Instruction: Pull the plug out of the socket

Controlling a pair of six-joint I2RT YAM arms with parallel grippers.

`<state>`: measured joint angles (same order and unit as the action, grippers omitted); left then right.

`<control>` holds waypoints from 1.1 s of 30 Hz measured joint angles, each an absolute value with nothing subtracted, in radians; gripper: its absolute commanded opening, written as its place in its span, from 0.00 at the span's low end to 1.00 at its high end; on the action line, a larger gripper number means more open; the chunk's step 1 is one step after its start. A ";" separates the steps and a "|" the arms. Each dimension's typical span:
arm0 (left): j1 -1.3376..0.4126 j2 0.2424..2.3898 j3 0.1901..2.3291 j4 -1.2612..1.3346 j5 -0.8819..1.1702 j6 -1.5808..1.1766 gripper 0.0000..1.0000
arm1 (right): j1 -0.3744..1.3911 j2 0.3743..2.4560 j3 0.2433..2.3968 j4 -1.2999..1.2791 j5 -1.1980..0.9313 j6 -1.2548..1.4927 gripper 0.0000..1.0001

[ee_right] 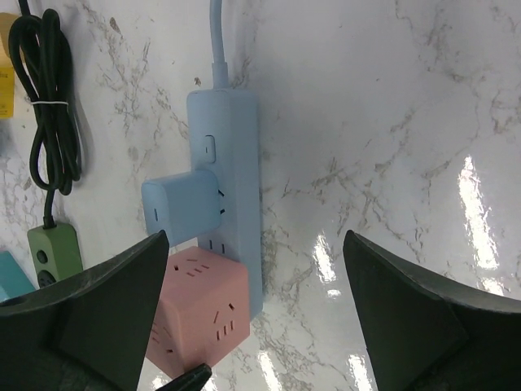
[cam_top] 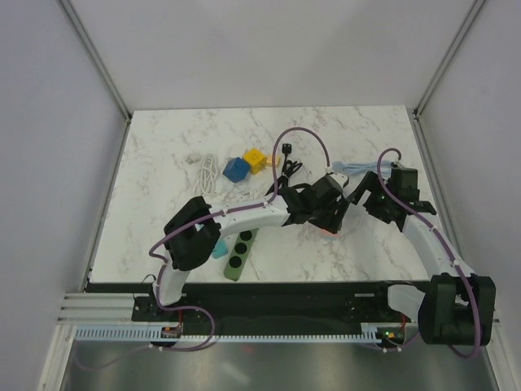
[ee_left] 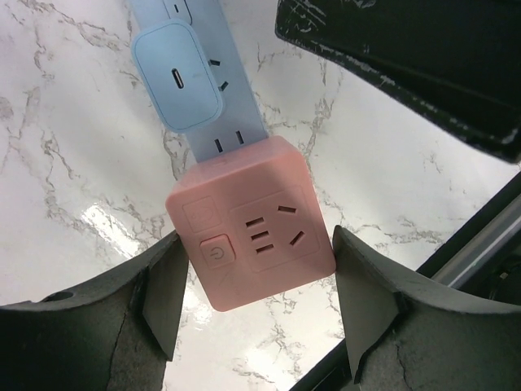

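A pink cube plug [ee_left: 252, 236] is plugged into the near end of a light blue socket strip [ee_left: 236, 122] lying on the marble table. A light blue charger [ee_left: 179, 77] sits in the strip just beyond it. My left gripper [ee_left: 257, 269] has both pads pressed against the cube's sides, so it is shut on the cube. From above, the left gripper [cam_top: 326, 213] covers most of the cube [cam_top: 328, 231]. My right gripper [ee_right: 256, 244] hangs open above the strip [ee_right: 236, 163], with the cube [ee_right: 199, 314] by its left finger and nothing held.
A green power strip [cam_top: 238, 252] lies near the front edge, with a coiled black cable [ee_right: 53, 106] running to it. A blue cube [cam_top: 236, 169], a yellow cube [cam_top: 255, 159] and a white cable [cam_top: 207, 171] lie at the back left. The right gripper's body [ee_left: 407, 57] hangs close beside the left one.
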<state>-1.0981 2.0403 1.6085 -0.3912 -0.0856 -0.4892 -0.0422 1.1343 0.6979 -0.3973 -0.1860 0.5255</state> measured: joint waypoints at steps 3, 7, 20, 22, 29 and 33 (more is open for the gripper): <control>-1.087 2.033 1.595 -0.382 -0.058 -0.484 0.02 | -0.062 1.149 0.683 -0.367 -0.216 0.531 0.91; -1.074 2.024 1.575 -0.364 -0.023 -0.477 0.02 | -0.086 1.210 0.665 -0.282 -0.285 0.553 0.87; -1.018 1.971 1.497 -0.347 0.109 -0.477 0.02 | -0.098 1.364 0.555 0.022 -0.463 0.644 0.80; -1.010 1.963 1.486 -0.349 0.128 -0.477 0.02 | -0.098 1.372 0.540 0.060 -0.479 0.653 0.79; -0.990 1.954 1.466 -0.341 0.185 -0.478 0.02 | -0.098 1.427 0.488 0.191 -0.535 0.692 0.73; -0.988 1.950 1.459 -0.339 0.204 -0.479 0.02 | -0.098 1.459 0.472 0.241 -0.550 0.706 0.71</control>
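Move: The socket, a light-blue strip, lies with its middle about 3 cm ahead of the right hand, 3 cm to its left and 7 cm below. On the strip's top, the blue adapter stands 1 cm ahead, 5 cm left and 4 cm below the right hand; the pink cube plug is some 4 cm back, 6 cm left and 3 cm below. The left hand already has the cube between its fingers; from it the strip's middle is roughly 7 cm ahead, 3 cm right and 4 cm below. The blue strip is approached by the right hand, which sinks about 6 cm, swings some 4 cm left and reaches slightly forward, rolling about 20 degrees so its fingers slant left, and narrows its fingers partway around the strip's cable-side part beside the adapter. The left hand keeps its hold on the pink cube and carries it about 3 cm left, tipping about 10 degrees. ##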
